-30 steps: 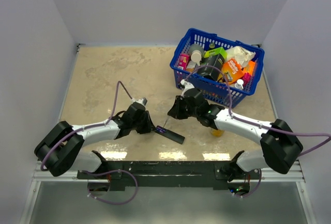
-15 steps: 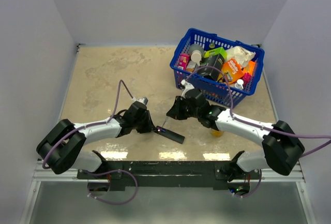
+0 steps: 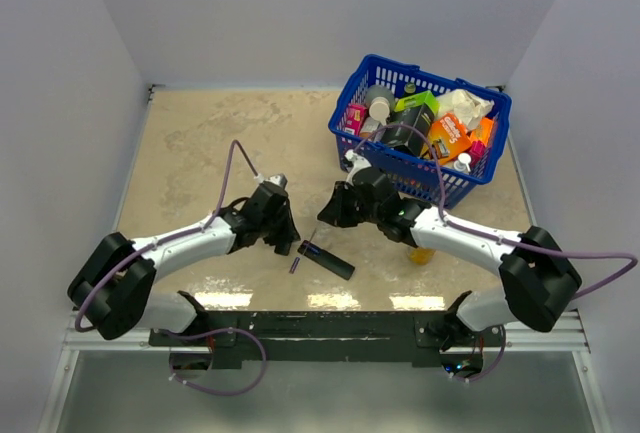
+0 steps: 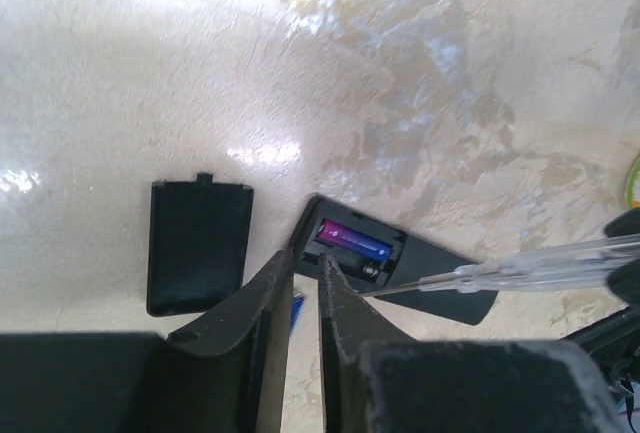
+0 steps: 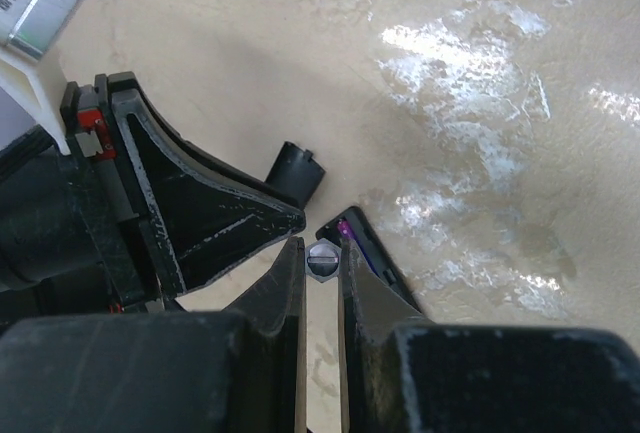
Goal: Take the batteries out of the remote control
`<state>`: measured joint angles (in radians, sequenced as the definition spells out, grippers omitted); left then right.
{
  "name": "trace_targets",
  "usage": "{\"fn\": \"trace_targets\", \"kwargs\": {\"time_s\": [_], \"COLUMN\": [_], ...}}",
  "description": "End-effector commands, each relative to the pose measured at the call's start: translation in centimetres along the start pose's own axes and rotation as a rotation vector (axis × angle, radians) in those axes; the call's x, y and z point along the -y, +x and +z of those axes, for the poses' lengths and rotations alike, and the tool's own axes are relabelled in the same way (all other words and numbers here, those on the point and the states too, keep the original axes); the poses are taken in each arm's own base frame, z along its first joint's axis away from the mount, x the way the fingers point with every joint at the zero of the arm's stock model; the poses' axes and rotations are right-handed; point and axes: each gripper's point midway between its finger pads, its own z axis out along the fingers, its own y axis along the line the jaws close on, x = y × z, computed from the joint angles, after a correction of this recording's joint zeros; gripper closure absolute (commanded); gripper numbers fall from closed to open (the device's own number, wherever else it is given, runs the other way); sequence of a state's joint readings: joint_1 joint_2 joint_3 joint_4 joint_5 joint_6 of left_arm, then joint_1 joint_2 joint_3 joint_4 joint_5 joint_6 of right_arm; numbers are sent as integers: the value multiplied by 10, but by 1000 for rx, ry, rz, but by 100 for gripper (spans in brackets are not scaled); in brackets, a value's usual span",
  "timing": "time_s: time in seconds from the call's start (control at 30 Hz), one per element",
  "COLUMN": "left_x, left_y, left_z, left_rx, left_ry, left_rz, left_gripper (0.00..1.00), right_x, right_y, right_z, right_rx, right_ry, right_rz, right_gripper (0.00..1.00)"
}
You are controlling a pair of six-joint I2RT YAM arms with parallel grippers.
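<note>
The black remote control [image 3: 328,261] lies on the table near the front, its recess facing up with one purple battery [image 4: 353,241] inside. A second battery [image 3: 295,264] lies loose on the table by the remote's left end. My left gripper [image 3: 291,240] hovers at that end with only a narrow gap between its fingers [image 4: 340,303] and nothing in it. My right gripper [image 3: 327,216] is shut on a thin screwdriver [image 4: 530,265], whose tip [image 4: 372,293] reaches into the recess. Its hexagonal handle end [image 5: 323,259] sits between the right fingers.
The short black cover piece [image 4: 197,245] lies flat left of the remote. A blue basket [image 3: 372,155] full of bottles and packets stands at the back right. A small yellow-orange thing [image 3: 421,254] lies under the right forearm.
One battery has come out of the remote and now lies on the table beside its left end. My left gripper has drawn back slightly from the remote. The right gripper still holds the screwdriver.
</note>
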<state>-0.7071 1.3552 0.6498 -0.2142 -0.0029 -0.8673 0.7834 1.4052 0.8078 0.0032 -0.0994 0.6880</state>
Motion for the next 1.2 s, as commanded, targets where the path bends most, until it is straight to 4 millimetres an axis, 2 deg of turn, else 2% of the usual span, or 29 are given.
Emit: {"fn": "trace_targets", "kwargs": {"time_s": [0.0,0.23,0.27,0.37,0.47,0.57,0.6,0.67,0.7,0.8,0.87,0.9,0.93,1.17], "left_x": [10,-18,-21,-31,-33,-31,-28,-27,-21,-13,-10,-2,-1,5], "left_y": [-36,-68,-71,-81,-86,-85,-82,-76,-75,-64,-58,-56,-51,-30], "left_z": [-18,-37,-40,-51,-61,-66,-66,-64,-66,-63,-59,-59,-56,-40], "left_rx": [78,134,142,166,178,165,152,134,135,107,83,72,54,-20], "left_ry": [-8,-54,-56,-56,-34,-14,7,28,65,137,168,216,236,321], "left_rz": [36,12,11,9,38,70,77,80,82,80,77,88,92,75], "left_gripper": [79,76,74,68,61,58,57,56,56,55,54,54,54,60], "right_x": [-22,-28,-38,-48,-50,-40,-39,-33,-30,-20,-23,-22,-33,-24], "right_y": [-25,-15,-10,2,4,0,-12,-16,-24,-31,-36,-33,-42,-48], "right_z": [-3,1,1,2,-2,-7,-10,-15,-19,-26,-29,-29,-33,-29], "right_rx": [57,4,-18,-44,-36,-20,22,33,62,99,133,142,194,216], "right_ry": [-54,-111,-171,-242,-250,-186,-156,-112,-83,-30,-53,-69,-118,-63], "right_rz": [-1,-29,-42,-72,-96,-107,-117,-150,-164,-216,-262,-273,-286,-306], "right_gripper": [100,100,100,100,100,100,100,100,100,100,100,100,100,100]}}
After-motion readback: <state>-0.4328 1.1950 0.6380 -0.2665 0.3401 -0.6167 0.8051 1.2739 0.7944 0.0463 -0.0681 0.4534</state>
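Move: The battery still in the remote lies about 4 cm right and 2 cm back of the empty left hand, some 3 cm below. From that hand the loose battery is 6 cm back and 1 cm left, the battery cover 4 cm left and 1 cm back. From the right hand, which holds a screwdriver, the battery in the remote is some 4 cm left, 4 cm back and 10 cm down. Left hand opens, swinging left and up, then halfway back; right, gripping screwdriver, sways left, then rises about 5 cm. ##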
